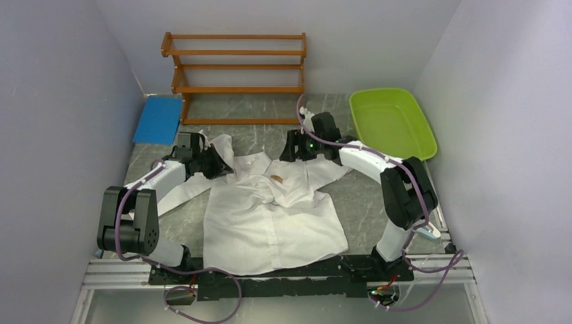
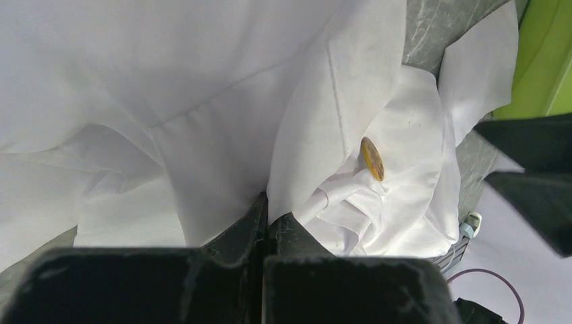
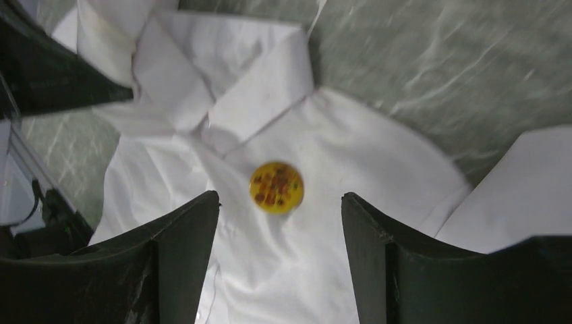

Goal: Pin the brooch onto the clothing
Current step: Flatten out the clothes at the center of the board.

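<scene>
The clothing, a white collared shirt, lies spread on the table with its collar toward the back. A round yellow brooch sits on its chest just below the collar. My left gripper is at the shirt's left shoulder. In the left wrist view the left gripper is shut on a fold of the clothing, with the brooch seen edge-on beyond it. My right gripper hovers to the right of the collar. In the right wrist view the right gripper is open, and the brooch lies between its fingertips on the clothing, untouched.
A wooden two-shelf rack stands at the back. A blue sheet lies at the back left and a green tray at the back right. Grey walls close in both sides. The right arm's links stand right of the shirt.
</scene>
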Robot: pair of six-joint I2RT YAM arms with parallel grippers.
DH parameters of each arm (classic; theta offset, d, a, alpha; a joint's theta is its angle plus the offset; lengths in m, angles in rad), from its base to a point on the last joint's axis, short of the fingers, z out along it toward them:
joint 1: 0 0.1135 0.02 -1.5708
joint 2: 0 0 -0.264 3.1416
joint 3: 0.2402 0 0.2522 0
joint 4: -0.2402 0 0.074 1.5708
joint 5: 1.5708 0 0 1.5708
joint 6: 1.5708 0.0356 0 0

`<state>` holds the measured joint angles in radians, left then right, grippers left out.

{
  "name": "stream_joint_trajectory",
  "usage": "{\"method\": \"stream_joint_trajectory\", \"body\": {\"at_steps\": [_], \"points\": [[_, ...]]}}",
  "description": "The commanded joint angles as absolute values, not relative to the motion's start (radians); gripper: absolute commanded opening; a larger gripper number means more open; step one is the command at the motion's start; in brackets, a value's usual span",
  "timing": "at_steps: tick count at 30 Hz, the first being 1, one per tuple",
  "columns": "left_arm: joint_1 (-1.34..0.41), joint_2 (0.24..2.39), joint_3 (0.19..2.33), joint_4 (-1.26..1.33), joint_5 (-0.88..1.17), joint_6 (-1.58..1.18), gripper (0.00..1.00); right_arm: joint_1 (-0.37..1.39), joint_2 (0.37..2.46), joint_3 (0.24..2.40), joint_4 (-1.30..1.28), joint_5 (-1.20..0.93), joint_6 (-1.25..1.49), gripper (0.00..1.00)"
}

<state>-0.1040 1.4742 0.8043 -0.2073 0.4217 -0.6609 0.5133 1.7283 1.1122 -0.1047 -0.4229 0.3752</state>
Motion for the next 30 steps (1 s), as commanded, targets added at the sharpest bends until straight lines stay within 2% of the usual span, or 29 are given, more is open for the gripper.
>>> {"method": "stream_joint_trajectory", "body": {"at_steps": [1,6,10,24,30], "points": [[-0.102,1.446,0.816,-0.208,0.455,-0.642,0.03,0.500,1.810,1.218,-0.126,-0.401,0.319,0.70],[-0.101,1.449,0.809,-0.203,0.466,-0.640,0.03,0.504,1.956,1.350,-0.248,-0.438,0.227,0.69],[-0.101,1.444,0.801,-0.203,0.472,-0.642,0.03,0.512,2.022,1.406,-0.326,-0.382,0.187,0.69],[-0.102,1.452,0.822,-0.192,0.490,-0.648,0.03,0.512,1.975,1.351,-0.397,-0.030,0.192,0.68],[-0.101,1.462,0.841,-0.191,0.481,-0.648,0.03,0.514,1.971,1.360,-0.432,-0.106,0.186,0.65]]}}
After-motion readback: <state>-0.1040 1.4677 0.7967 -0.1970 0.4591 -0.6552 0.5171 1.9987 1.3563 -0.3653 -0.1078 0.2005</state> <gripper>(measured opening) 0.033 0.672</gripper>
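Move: The right gripper, open and empty, hangs some 9 cm above the shirt. The shirt's right shoulder, where the sleeve joins, lies about 6 cm ahead and 6 cm to its right. The brooch is level with this hand and about 4 cm to its left; the collar is roughly 6 cm ahead and 10 cm left. From the left gripper, still pinching the shirt's left side, the right shoulder lies about 9 cm ahead, 26 cm right and 7 cm down. Swing the right gripper forward about 4 cm, then sink it nearly 8 cm towards the shirt's right shoulder. Once low, slide it right, away from the brooch, while rolling the wrist some 25 degrees so the fingers point more steeply down; keep them open. Hold the left gripper almost still with its pinch on the shirt. ##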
